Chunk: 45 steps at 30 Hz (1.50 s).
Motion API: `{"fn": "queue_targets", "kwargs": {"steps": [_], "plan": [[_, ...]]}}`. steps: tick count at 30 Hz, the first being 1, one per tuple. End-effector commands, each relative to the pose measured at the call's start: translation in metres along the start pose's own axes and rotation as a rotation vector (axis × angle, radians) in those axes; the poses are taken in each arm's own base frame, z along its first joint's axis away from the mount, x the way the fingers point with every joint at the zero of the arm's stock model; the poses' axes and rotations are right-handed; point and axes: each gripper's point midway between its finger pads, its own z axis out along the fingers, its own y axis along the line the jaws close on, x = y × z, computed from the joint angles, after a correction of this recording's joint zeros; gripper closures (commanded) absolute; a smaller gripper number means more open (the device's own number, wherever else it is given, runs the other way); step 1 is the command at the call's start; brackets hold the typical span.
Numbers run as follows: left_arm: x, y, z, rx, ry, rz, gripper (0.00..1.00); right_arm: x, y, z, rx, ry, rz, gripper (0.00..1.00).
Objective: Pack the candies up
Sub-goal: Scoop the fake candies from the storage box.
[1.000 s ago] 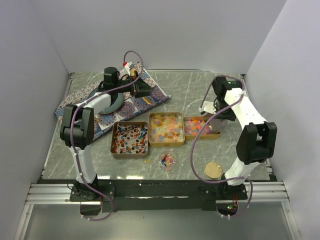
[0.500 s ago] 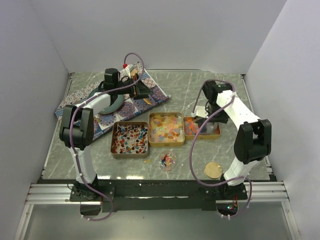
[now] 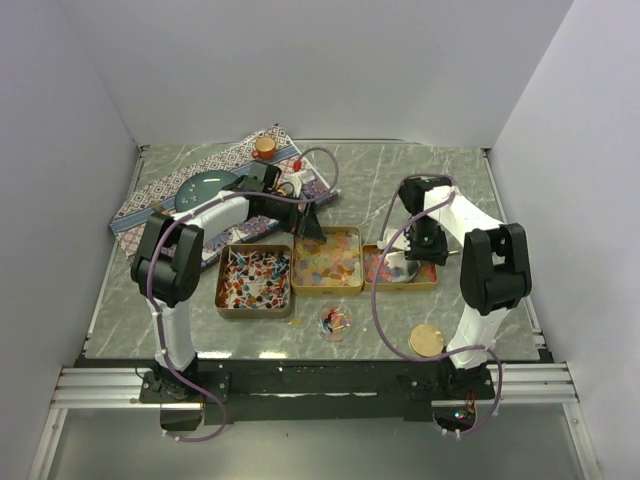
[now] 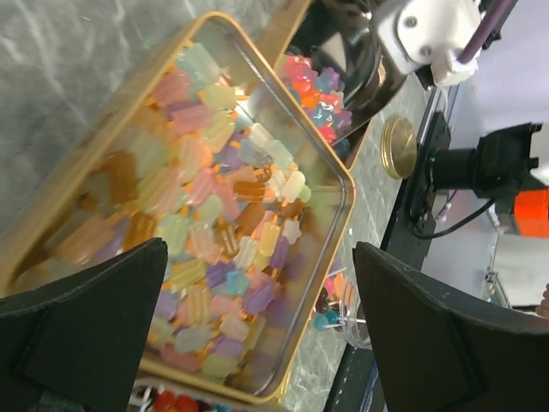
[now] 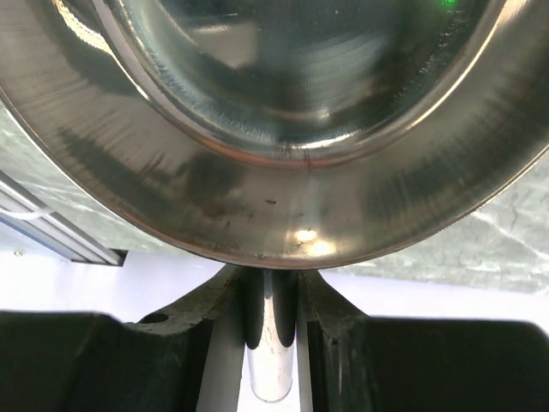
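Observation:
Three sorts of candies lie in three gold tins side by side. The red-white-black candies (image 3: 255,278) fill the left tin, the pale yellow-orange ones (image 3: 327,258) (image 4: 214,249) the middle tin, the bright pink-orange ones (image 3: 385,262) (image 4: 313,86) the right tin. My left gripper (image 3: 308,222) (image 4: 257,283) hangs open over the middle tin, nothing between its fingers. My right gripper (image 3: 421,246) (image 5: 270,292) is shut on the handle of a steel scoop (image 3: 403,268) (image 5: 283,129), whose bowl sits over the right tin. A small clear cup (image 3: 335,321) (image 4: 347,300) in front holds a few candies.
A round gold lid (image 3: 427,340) (image 4: 398,147) lies near the right arm's base. A patterned mat (image 3: 160,195) at the back left carries a grey-green plate (image 3: 203,186) and a small brown lidded pot (image 3: 265,147). One stray candy (image 3: 295,321) lies in front of the tins.
My left arm has swung from the mat at the back left to above the middle tin. My right arm has come forward and down, bringing the scoop over the right tin.

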Motion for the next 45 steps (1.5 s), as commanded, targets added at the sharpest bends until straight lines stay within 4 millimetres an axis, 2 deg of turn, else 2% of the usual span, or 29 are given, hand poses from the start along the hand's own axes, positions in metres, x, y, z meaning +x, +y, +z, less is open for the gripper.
{"fn": "queue_targets", "kwargs": {"steps": [1, 5, 12, 14, 19, 25, 34, 40, 45], "plan": [[-0.009, -0.005, -0.002, -0.019, -0.012, 0.060, 0.03, -0.032, 0.008, 0.014, -0.079, -0.139, -0.179, 1.00], [-0.016, -0.004, 0.003, -0.024, -0.026, 0.047, 0.03, -0.050, 0.008, 0.023, -0.087, -0.240, -0.096, 1.00], [-0.007, 0.007, 0.013, -0.050, 0.016, 0.014, 0.03, -0.067, 0.013, 0.043, -0.049, -0.382, -0.025, 1.00], [-0.005, 0.010, 0.017, -0.055, 0.027, 0.010, 0.03, -0.074, 0.010, 0.043, -0.017, -0.436, -0.010, 1.00], [0.000, 0.011, 0.021, -0.035, 0.061, -0.001, 0.03, -0.086, 0.022, 0.045, -0.045, -0.537, 0.020, 1.00], [-0.003, 0.017, 0.023, -0.046, 0.088, 0.018, 0.03, -0.103, 0.009, 0.023, -0.024, -0.632, 0.054, 1.00], [0.013, 0.029, 0.048, -0.094, 0.159, 0.045, 0.03, -0.094, 0.010, -0.006, -0.006, -0.621, 0.084, 1.00], [0.002, 0.027, 0.053, -0.098, 0.144, 0.060, 0.03, -0.094, 0.002, -0.029, 0.066, -0.665, 0.114, 1.00], [-0.012, 0.022, 0.049, -0.083, 0.121, 0.088, 0.03, -0.100, 0.015, -0.014, 0.032, -0.699, 0.117, 1.00]]}}
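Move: The right-hand candy box, where the held pan's bowl already sits among the star candies, has its middle about 8 cm left of the right hand, 2 cm back and 5 cm below. The middle box lies some 24 cm left and 1 cm back, the clear jar 22 cm left and 14 cm back. From the left hand, the middle box is about 2 cm right, 5 cm back and 9 cm below; the right-hand candy box is 17 cm right and 7 cm back. Star candies in the right-hand box are scooped at by the pan the right hand keeps gripping: it sinks about 4 cm while edging left, then sweeps on left and lastly rises some 2 cm, its fingertips swinging leftward about 30 degrees so that the bowl's left side tips up. The left hand, staying open, sinks about 5 cm and shifts right 4 cm, close to the middle box's far right corner; its contact can't be seen. ##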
